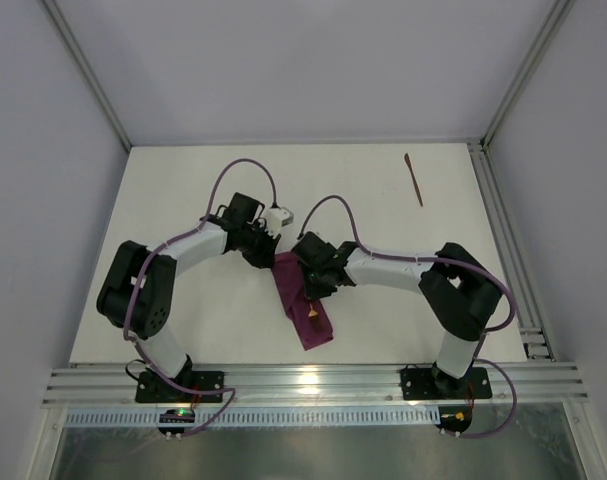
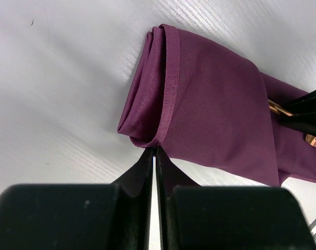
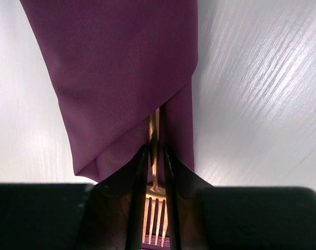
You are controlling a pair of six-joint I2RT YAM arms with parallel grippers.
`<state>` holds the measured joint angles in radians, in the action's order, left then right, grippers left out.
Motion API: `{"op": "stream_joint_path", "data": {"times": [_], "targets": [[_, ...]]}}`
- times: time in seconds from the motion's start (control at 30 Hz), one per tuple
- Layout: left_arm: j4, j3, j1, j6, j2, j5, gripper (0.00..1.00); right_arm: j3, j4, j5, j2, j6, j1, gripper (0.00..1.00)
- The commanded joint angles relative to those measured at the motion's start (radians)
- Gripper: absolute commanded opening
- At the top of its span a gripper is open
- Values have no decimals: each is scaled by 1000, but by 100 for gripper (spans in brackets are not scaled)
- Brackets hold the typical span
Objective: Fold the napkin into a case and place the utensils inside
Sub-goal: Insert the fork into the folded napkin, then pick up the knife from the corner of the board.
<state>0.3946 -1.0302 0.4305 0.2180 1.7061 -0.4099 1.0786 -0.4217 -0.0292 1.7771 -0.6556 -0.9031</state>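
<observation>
The magenta napkin [image 1: 321,330] lies folded as a narrow case [image 2: 210,104] in the middle of the table, its diagonal flap [image 3: 116,67] towards the right wrist camera. My left gripper [image 2: 154,150] is shut on the hem at the case's far end [image 1: 268,255]. The copper fork [image 3: 154,130] has its handle under the flap and its tines [image 1: 311,316] outside. My right gripper [image 3: 154,148] stands narrowly open around the fork's neck, with a thin gap beside it [image 1: 311,290]. The copper knife [image 1: 413,180] lies alone at the far right of the table.
An aluminium rail [image 1: 503,240] runs along the table's right edge and another [image 1: 303,380] along the front by the arm bases. Grey walls close in the back and both sides.
</observation>
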Motion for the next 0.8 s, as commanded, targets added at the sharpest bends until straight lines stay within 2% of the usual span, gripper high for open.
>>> {"op": "stream_joint_path", "data": {"times": [0.0,0.03,0.07,0.17,0.33,0.4,0.43,0.47,0.53,0.57,0.67,0.77], "targets": [[-13,-21,4,12,-26,5,5,58,-32,-40,-5,48,3,23],[-10,-24,4,15,-26,6,5,67,-63,-43,-19,63,3,26],[-8,-28,4,14,-26,9,6,75,-81,-41,-28,91,3,34],[-3,-48,4,17,-26,11,8,116,-153,-47,-74,135,4,44],[12,-64,4,27,-29,25,13,171,-320,-129,-192,201,16,54],[23,-71,4,35,-34,36,16,178,-359,-150,-264,240,100,58],[29,-74,4,38,-36,40,19,175,-355,-91,-284,261,149,59],[36,-77,4,38,-40,46,21,169,-344,-53,-303,287,268,60],[44,-90,4,40,-46,52,28,176,-315,-14,-283,373,401,63],[55,-94,4,34,-49,52,31,229,-319,-43,-216,390,523,63],[82,-125,4,24,-63,57,44,390,-341,-51,-81,450,703,71],[122,-152,2,21,-86,62,51,579,-357,-52,103,490,785,75]]}}
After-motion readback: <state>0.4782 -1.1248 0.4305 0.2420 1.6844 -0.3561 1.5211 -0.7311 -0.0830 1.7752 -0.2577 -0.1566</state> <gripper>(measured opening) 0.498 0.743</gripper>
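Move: The fork is already in the folded napkin, its neck between the right fingertips and its head about 4 cm back. The napkin's middle is about 2 cm left and 1 cm back of that hand. The remaining utensil lies some 34 cm ahead of it and 31 cm to its right, on the table 1 cm lower. From the left hand, at the napkin's far-left corner, the utensil is roughly 26 cm ahead and 41 cm right, and the napkin's middle 10 cm back and 8 cm right. The fork comes free of the right fingers as they keep opening, to about three-quarters; that hand rises first, then sweeps fast towards the remaining utensil, some 25 cm right and 20 cm forward, ending 12 cm higher and turned clockwise. The napkin's corner is let go by the left fingers, which open halfway while easing about 3 cm up and slightly forward. ##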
